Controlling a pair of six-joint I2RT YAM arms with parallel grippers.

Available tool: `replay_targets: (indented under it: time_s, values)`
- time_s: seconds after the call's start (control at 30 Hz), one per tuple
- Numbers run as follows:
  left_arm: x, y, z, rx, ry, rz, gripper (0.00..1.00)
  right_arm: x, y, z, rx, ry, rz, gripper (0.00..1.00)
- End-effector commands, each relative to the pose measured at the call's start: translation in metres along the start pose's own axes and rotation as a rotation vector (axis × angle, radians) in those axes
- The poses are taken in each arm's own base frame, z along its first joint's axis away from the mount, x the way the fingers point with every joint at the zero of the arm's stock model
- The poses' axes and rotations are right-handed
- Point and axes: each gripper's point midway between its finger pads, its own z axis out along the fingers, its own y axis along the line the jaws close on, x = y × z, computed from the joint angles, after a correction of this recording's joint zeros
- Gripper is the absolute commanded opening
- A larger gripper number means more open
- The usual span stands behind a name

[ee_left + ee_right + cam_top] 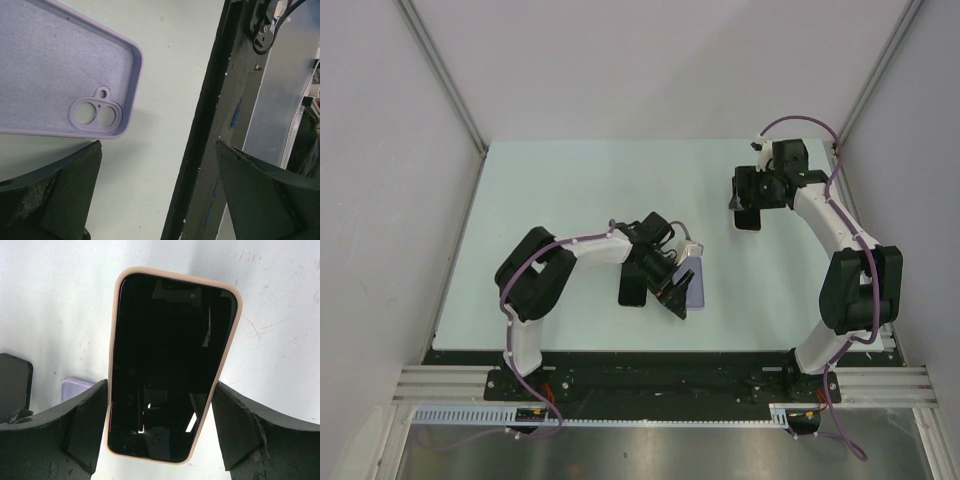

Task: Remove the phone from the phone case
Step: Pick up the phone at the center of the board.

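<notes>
In the right wrist view a phone [170, 365] with a dark screen sits in a pale pink phone case [114, 340]. My right gripper [161, 385] has a finger pressed against each long side of the case, shut on it. From above, that phone [748, 222] is at the table's back right under the right gripper [745, 205]. My left gripper [159, 150] is open with only bare table between its fingers. An empty lavender case [60, 65] lies inside up just beyond its left finger.
A bare black phone [632, 288] lies left of the lavender case [694, 294] near the table's front middle, with the left gripper [672, 290] between them. The table's black front rail [210, 130] runs close to the left gripper. Grey walls enclose the table.
</notes>
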Motion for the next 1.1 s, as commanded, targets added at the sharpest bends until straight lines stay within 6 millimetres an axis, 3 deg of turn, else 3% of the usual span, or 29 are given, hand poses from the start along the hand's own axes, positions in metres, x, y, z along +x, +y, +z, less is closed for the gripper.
replay_targets:
  time_s: [0.0,0.03,0.17,0.3,0.4,0.6,0.73,1.07]
  values:
    - [-0.021,-0.017,-0.035,-0.036,-0.080,0.188,1.00,-0.027,0.017,-0.025,-0.065,-0.094,-0.124,0.53]
    - [-0.029,-0.024,-0.049,-0.054,-0.116,0.225,1.00,-0.027,0.019,-0.026,-0.077,-0.091,-0.139,0.53]
    - [-0.044,-0.018,-0.087,-0.127,-0.200,0.255,1.00,-0.019,0.031,-0.027,-0.133,-0.073,-0.218,0.52]
    - [-0.063,0.002,-0.133,-0.160,-0.316,0.183,1.00,-0.010,0.052,-0.029,-0.193,-0.065,-0.342,0.52]
    - [-0.073,0.022,-0.156,-0.173,-0.372,0.106,1.00,0.003,0.072,-0.028,-0.246,-0.046,-0.468,0.52]
    - [-0.088,0.049,-0.166,-0.124,-0.408,-0.009,1.00,0.025,0.113,-0.030,-0.334,-0.046,-0.677,0.49]
    - [-0.096,0.048,-0.164,-0.066,-0.411,-0.035,1.00,0.032,0.143,-0.034,-0.362,-0.079,-0.797,0.50]
    - [-0.103,0.035,-0.166,0.057,-0.423,-0.035,1.00,0.040,0.162,-0.031,-0.292,-0.133,-0.960,0.50]
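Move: The right hand holds the phone in its beige case about 11 cm over the table; the purple case, towards which it carries it, lies some 14 cm back and 13 cm left. From the low, empty left hand this held phone is roughly 20 cm ahead, 15 cm right and 10 cm up. The purple case is about 5 cm ahead and 4 cm right of the left hand, the bare phone level with that case, some 16 cm to its left. The right hand keeps its grip on the edges of the cased phone and swings it about 14 cm left and 10 cm back at an even height, turning it some 50 degrees counter-clockwise, in towards the left hand. The left hand, fingers staying wide open, rises clear of the purple case and goes about 15 cm forward and 9 cm up, drifting left and turning counter-clockwise, to stop just short of the held phone. ##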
